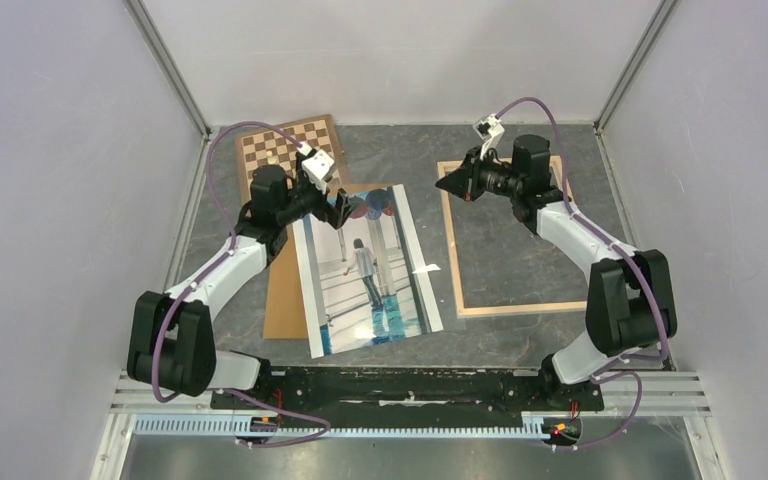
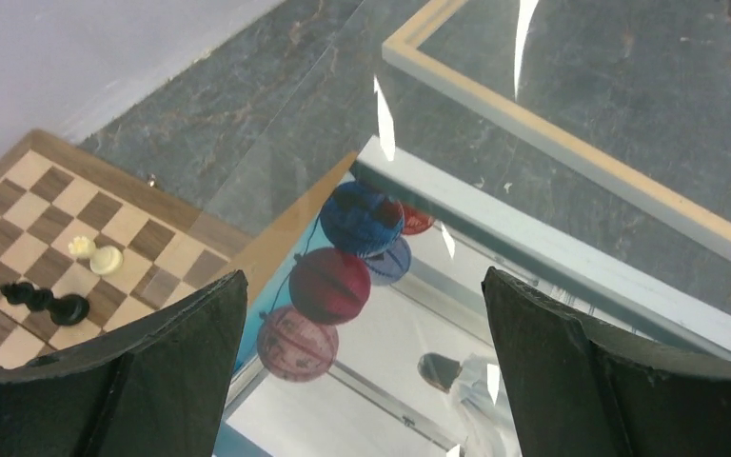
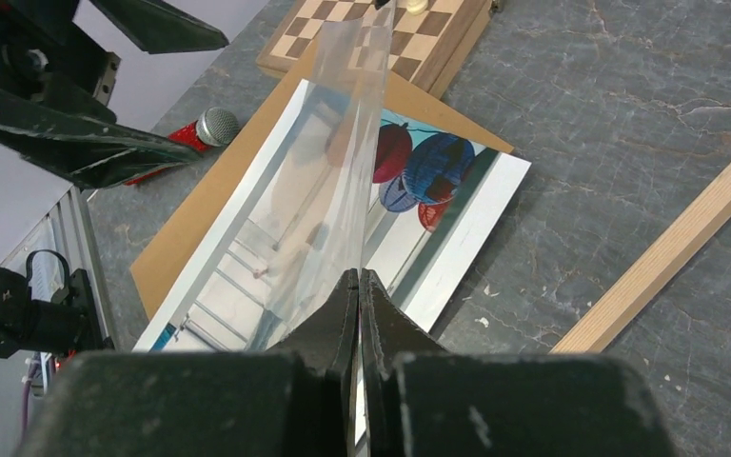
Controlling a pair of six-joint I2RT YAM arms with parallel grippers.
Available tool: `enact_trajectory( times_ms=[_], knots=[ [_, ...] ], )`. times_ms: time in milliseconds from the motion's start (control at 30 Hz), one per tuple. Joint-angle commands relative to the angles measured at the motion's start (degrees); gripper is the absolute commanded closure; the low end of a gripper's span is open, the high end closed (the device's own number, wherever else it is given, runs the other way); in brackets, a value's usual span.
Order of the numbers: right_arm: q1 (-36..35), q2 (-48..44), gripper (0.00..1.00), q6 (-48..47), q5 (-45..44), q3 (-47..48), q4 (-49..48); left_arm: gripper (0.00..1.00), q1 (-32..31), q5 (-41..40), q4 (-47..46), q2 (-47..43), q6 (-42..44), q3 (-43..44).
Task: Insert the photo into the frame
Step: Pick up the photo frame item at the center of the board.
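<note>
The photo (image 1: 370,270) lies face up on a brown backing board (image 1: 282,290), left of centre, its lanterns (image 2: 328,286) toward the far side. The frame (image 1: 520,307), thin light wood, lies flat on the table to its right, apart from it. My left gripper (image 2: 362,286) hovers open over the photo's lantern end, with nothing between its fingers. My right gripper (image 3: 359,276) is shut on the edge of a clear sheet (image 3: 343,143), which it holds up in the air, tilted over the photo (image 3: 466,219) and beside the frame's corner (image 3: 666,257).
A checkered chessboard (image 1: 270,150) with a few pieces (image 2: 52,300) sits at the back left, touching the backing board. A red object with a grey mesh head (image 3: 200,129) lies left of the board. Grey walls close in both sides and the back.
</note>
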State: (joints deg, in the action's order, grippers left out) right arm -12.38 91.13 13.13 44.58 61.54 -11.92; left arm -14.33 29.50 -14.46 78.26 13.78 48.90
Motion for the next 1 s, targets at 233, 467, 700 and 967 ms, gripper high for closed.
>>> enact_trajectory(
  times_ms=[233,467,700,967],
  knots=[
    [2.03,-9.39,1.00,-3.27,4.14,-4.68,-2.57,0.00,6.54,5.05,-4.43,-3.14,-3.98,-3.86],
    [3.22,-13.87,1.00,-2.60,5.84,-7.67,-4.42,0.00,11.35,10.78,-8.07,-0.26,-7.82,-5.60],
    [3.94,-16.45,1.00,-0.42,7.13,-9.80,-7.73,0.00,13.68,17.00,-11.74,3.56,-10.06,-6.93],
    [4.66,-18.16,1.00,2.27,8.64,-11.77,-12.15,0.00,14.24,23.24,-17.62,8.46,-14.01,-7.54]
  ],
)
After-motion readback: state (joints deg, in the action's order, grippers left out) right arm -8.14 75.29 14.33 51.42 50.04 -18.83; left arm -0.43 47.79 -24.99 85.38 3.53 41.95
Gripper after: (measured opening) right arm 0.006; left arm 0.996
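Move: The clear sheet hangs from the right fingers, its left edge some 6 cm to the left hand's left, about 2 cm ahead and roughly 4 cm below. From that hand the photo is about 11 cm back, 5 cm right and 20 cm below; the chessboard is 14 cm ahead, 12 cm left. The wooden frame, on the table 20 cm below the right hand, is centred about 17 cm right of it and 9 cm back. The right fingers keep their pinch on the clear sheet near its far right corner, drawing it back some 5 cm, nearly as far up, and a little right, tipping up about 10 degrees. The wide-open left hand slides left towards the sheet's left edge, then sinks, ending about 5 cm left and 5 cm lower. ##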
